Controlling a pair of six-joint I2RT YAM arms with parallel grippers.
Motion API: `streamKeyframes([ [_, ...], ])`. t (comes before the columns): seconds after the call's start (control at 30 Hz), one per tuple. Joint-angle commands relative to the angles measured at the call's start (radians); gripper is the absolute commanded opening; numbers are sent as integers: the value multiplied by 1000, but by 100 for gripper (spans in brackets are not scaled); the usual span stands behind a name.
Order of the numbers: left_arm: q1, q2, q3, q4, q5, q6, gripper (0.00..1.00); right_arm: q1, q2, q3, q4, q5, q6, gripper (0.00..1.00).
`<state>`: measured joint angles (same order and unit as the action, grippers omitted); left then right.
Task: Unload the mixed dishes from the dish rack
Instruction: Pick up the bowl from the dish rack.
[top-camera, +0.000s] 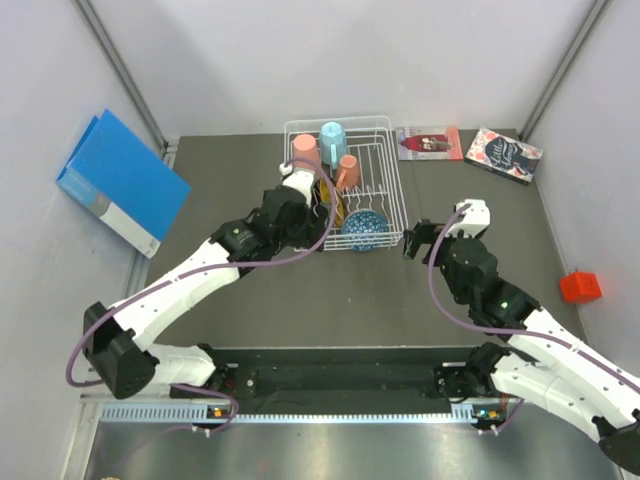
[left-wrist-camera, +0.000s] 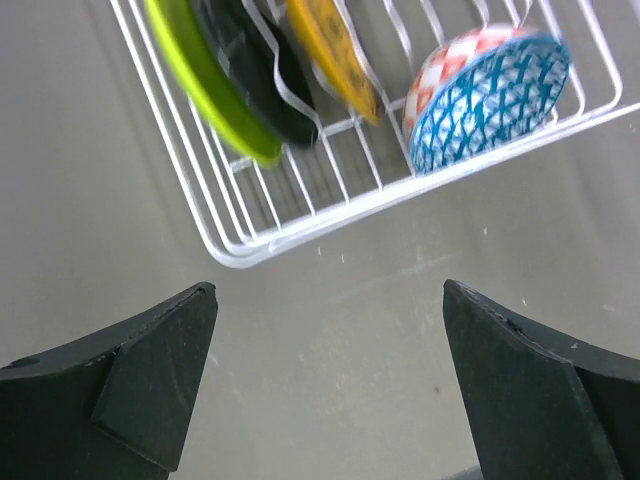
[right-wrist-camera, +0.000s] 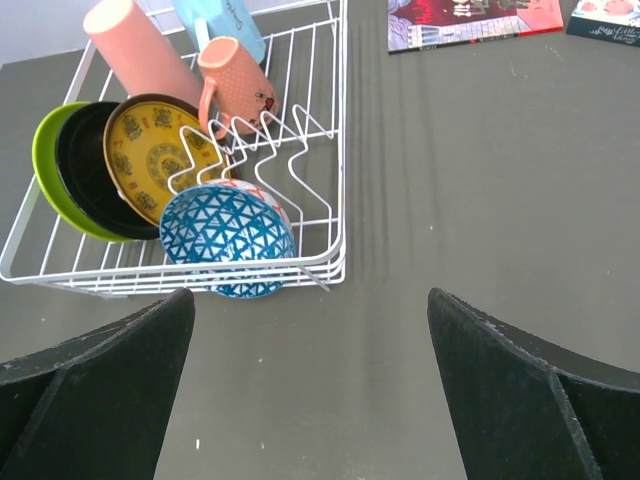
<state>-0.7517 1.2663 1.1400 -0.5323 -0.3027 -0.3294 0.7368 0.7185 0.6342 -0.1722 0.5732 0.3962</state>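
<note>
The white wire dish rack (top-camera: 397, 195) stands at the back middle of the table. It holds a pink cup (right-wrist-camera: 135, 50), a light blue mug (right-wrist-camera: 225, 25), a salmon cup (right-wrist-camera: 235, 85), a yellow patterned plate (right-wrist-camera: 150, 160), a black plate (right-wrist-camera: 85, 180), a lime-green plate (right-wrist-camera: 50, 170) and a blue patterned bowl (right-wrist-camera: 228, 240) at its near right corner. My left gripper (left-wrist-camera: 328, 290) hangs open over bare table just off the rack's near left corner (left-wrist-camera: 230, 250). To the right of the rack, my right gripper (right-wrist-camera: 308, 295) is open and holds nothing.
A blue binder (top-camera: 122, 182) leans against the left wall. Two books (top-camera: 429, 142) (top-camera: 505, 155) lie at the back right, beyond the rack. A small red object (top-camera: 580, 287) sits by the right wall.
</note>
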Motion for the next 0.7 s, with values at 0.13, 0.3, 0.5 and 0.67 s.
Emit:
streamKeyframes([
  [0.13,-5,192,158,232,-16,416,99,-1,-28,18,17,-29,-5,100],
  [0.3,-1,245,32,489,92,680,96,-1,-39,71,-30,-29,-22,99],
  [0.5,3,294,43,567,220,829,85,-1,-99,50,-47,-19,-33,100],
  [0.67,23,318,70,568,364,852,68,-1,-122,41,-64,-21,-14,100],
])
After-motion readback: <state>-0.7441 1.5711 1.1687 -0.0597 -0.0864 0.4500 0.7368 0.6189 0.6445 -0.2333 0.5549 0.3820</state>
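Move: The blue patterned bowl stands about 16 cm to the right of my left hand, 6 cm farther out and some 12 cm lower. At about that height, the yellow bowl is 11 cm ahead of this hand and 8 cm right, and the black bowl 11 cm ahead and 5 cm right. The small peach mug is about 18 cm out and 11 cm right. From my right hand the blue bowl lies some 14 cm left, 8 cm ahead and 14 cm down. I swing my left hand about 8 cm forward and as far right, in over the rack towards the blue bowl, first lifting slightly, then dipping some 5 cm. On the way the wrist turns about 30 degrees clockwise, lifts its left side and tips its fingers up, while they close by roughly a quarter, still empty. My right hand eases some 2 cm up and back. ##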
